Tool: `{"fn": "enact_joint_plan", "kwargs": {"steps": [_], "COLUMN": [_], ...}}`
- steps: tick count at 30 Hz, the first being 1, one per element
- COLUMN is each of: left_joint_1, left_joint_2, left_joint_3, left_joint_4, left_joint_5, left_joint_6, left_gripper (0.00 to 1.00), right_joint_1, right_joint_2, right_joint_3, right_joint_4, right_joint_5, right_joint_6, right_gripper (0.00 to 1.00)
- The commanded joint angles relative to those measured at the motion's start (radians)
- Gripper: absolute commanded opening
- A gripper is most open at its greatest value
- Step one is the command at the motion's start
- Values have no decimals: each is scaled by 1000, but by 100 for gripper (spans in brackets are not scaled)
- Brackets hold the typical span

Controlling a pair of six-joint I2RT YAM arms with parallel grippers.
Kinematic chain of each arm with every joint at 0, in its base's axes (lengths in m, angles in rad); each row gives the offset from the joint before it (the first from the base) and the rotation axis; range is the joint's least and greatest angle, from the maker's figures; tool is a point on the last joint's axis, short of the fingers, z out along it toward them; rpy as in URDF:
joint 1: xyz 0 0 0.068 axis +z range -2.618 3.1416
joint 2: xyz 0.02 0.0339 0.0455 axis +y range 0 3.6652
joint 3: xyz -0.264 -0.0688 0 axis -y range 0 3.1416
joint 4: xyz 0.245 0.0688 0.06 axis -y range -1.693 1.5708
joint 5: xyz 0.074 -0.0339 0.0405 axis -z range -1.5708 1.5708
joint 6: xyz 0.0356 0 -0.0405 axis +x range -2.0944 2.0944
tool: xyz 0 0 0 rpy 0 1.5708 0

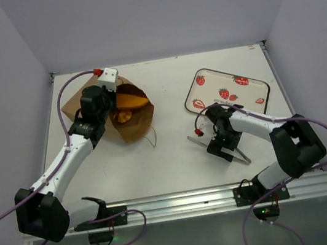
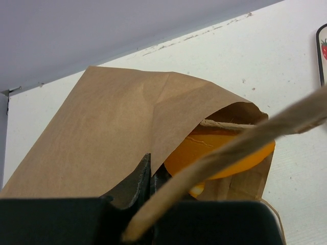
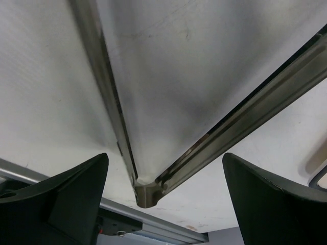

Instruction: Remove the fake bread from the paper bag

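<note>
The brown paper bag (image 1: 132,127) lies at the back left with its mouth held open toward the right. Glossy orange fake bread (image 1: 130,101) shows inside the mouth, with a smaller knobbly piece (image 1: 124,115) below it. My left gripper (image 1: 111,104) is shut on the bag's upper edge. In the left wrist view its fingers (image 2: 139,176) pinch the paper bag (image 2: 112,117) beside the fake bread (image 2: 219,153), and a string handle (image 2: 245,138) crosses in front. My right gripper (image 1: 222,144) stands open, low over the metal tongs (image 1: 240,157), whose hinge end (image 3: 148,193) lies between the fingers (image 3: 66,196).
A strawberry-print tray (image 1: 209,98) sits at the back right, just beyond the right gripper. A metal rail (image 1: 182,201) runs along the near table edge. Walls close off the table on the left, back and right.
</note>
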Motion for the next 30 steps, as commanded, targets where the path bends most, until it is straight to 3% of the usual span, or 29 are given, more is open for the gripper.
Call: {"fn": "enact_joint_plan", "kwargs": {"steps": [1,5,7,10,15,20,25,30], "left_joint_1": [4,4,4,4,4,4,4,4], "left_joint_2": [-35,-36,-38,-39,-42,-42,-48,-58], "left_joint_3": [17,17,17,14,14,12,9,3], "left_joint_4": [31,31,31,31,31,31,31,32], "left_joint_5": [10,11,8,8,1,-1,-9,-16], "left_joint_6": [-25,-22,-22,-21,-19,-21,-16,-13], "left_gripper": [0,0,0,0,0,0,0,0], "right_joint_1": [5,6,6,8,8,8,12,12], "right_joint_2": [44,104,123,108,74,155,262,301], "right_joint_3": [16,-8,-12,-9,46,148,267,281], "right_joint_4": [73,139,150,159,176,191,207,268], "right_joint_5": [64,58,50,37,-9,-23,-33,-69], "right_joint_6": [63,95,104,100,75,3,-14,24], "right_gripper": [99,88,73,63,52,42,42,47]}}
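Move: The metal tongs lie as an open V under the right hand: their middle is about 5 cm ahead, 5 cm left and 2 cm below it, with the hinge some 3 cm back and 3 cm right of the hand. The strawberry tray lies roughly 27 cm ahead of the hand and 2 cm to its right. From the left hand, which still pinches the bag's rim, the tongs are some 15 cm back, 36 cm right and 24 cm lower. The right fingers come to squeeze both arms of the tongs just in front of the hinge: the hand sinks about 1.5 cm and closes from wide open to just under half. Then, keeping that grip, it speeds off forward and left towards the tray, about 10 cm out and 5 cm across, staying low as the fingertips swing slightly forward. ##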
